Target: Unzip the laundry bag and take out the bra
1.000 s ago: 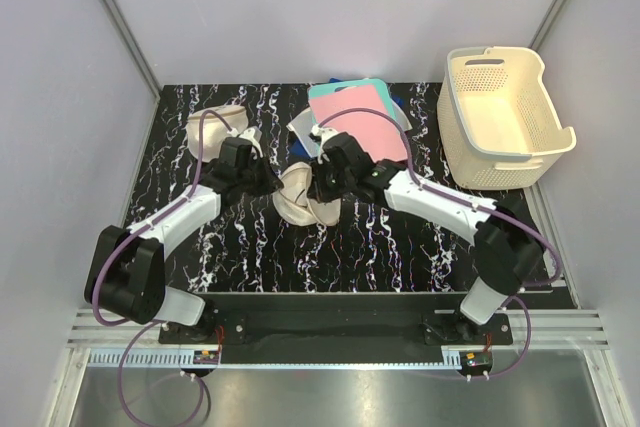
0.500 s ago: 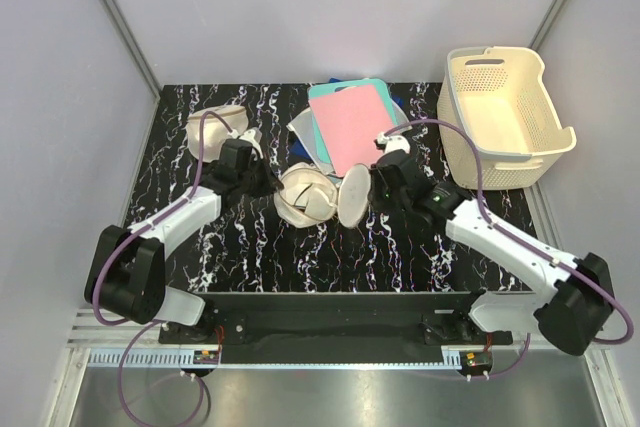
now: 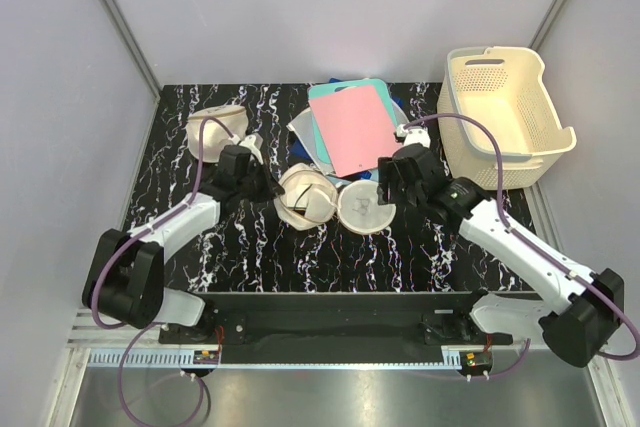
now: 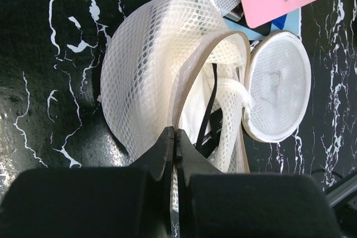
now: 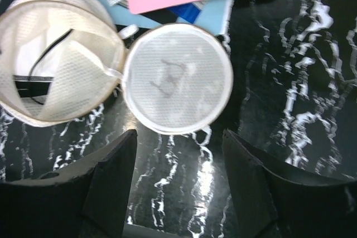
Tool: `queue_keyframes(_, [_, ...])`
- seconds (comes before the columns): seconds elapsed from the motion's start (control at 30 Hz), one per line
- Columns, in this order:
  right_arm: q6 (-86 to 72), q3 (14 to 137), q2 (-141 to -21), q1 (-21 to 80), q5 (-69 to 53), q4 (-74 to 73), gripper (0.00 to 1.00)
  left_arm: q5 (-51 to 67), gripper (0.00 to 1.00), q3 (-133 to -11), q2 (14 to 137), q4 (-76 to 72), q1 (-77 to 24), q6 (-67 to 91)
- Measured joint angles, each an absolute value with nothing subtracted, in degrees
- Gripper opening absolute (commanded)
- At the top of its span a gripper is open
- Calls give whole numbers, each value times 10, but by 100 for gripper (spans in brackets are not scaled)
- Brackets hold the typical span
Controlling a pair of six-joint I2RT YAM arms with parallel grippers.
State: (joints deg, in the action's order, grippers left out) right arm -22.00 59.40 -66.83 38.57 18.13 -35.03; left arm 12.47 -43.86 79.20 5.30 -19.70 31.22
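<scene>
The laundry bag lies open mid-table, its round lid with the dark squiggle flipped flat to the right. The bra sits inside, pale cups with a black strap; it also shows in the right wrist view. My left gripper is shut on the bag's tan rim, jaws pinched on the mesh. My right gripper is open and empty, just above and right of the lid, its fingers spread to either side.
A second plain cream pouch lies at the back left. A pink board on teal and blue sheets lies behind the bag. A cream basket stands at the back right.
My right gripper swung the lid out to the right, let it go and drew back to the right. The lid now lies flat. The left gripper still holds the rim.
</scene>
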Motion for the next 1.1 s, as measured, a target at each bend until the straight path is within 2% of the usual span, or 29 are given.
queue_keyframes(0.13, [-216, 600, -712, 384, 113, -300, 71, 129, 0, -426, 776, 43, -197, 306])
queue_keyframes(0.63, [-258, 706, -993, 383, -234, -65, 71, 130, 0, -401, 732, 34, -197, 298])
queue_keyframes(1.1, [-258, 761, -1122, 405, -294, -37, 70, 130, 0, -398, 727, 34, -197, 294])
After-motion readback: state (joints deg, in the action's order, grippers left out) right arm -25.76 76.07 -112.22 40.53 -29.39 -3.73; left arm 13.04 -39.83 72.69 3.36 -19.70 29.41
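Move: The bra lies inside the open laundry bag, about 26 cm to the right hand's left, 2 cm ahead and 14 cm below it. The bag's middle is some 23 cm left, 5 cm ahead and 14 cm below; the flopped-open lid is only about 6 cm left and 3 cm ahead, 18 cm down. From the left hand, pinching the bag's rim, the bra is roughly 7 cm right, level fore-and-aft and 5 cm lower. Sweeping left across the lid, the right hand travels about 23 cm to the bag's mouth, easing slightly forward, then sinks more steeply, ending about 10 cm lower. Its wrist swings some 50 degrees so the open fingers point left and down at the bra. The left hand keeps its shut pinch on the rim and eases it up and back about 2 cm. ##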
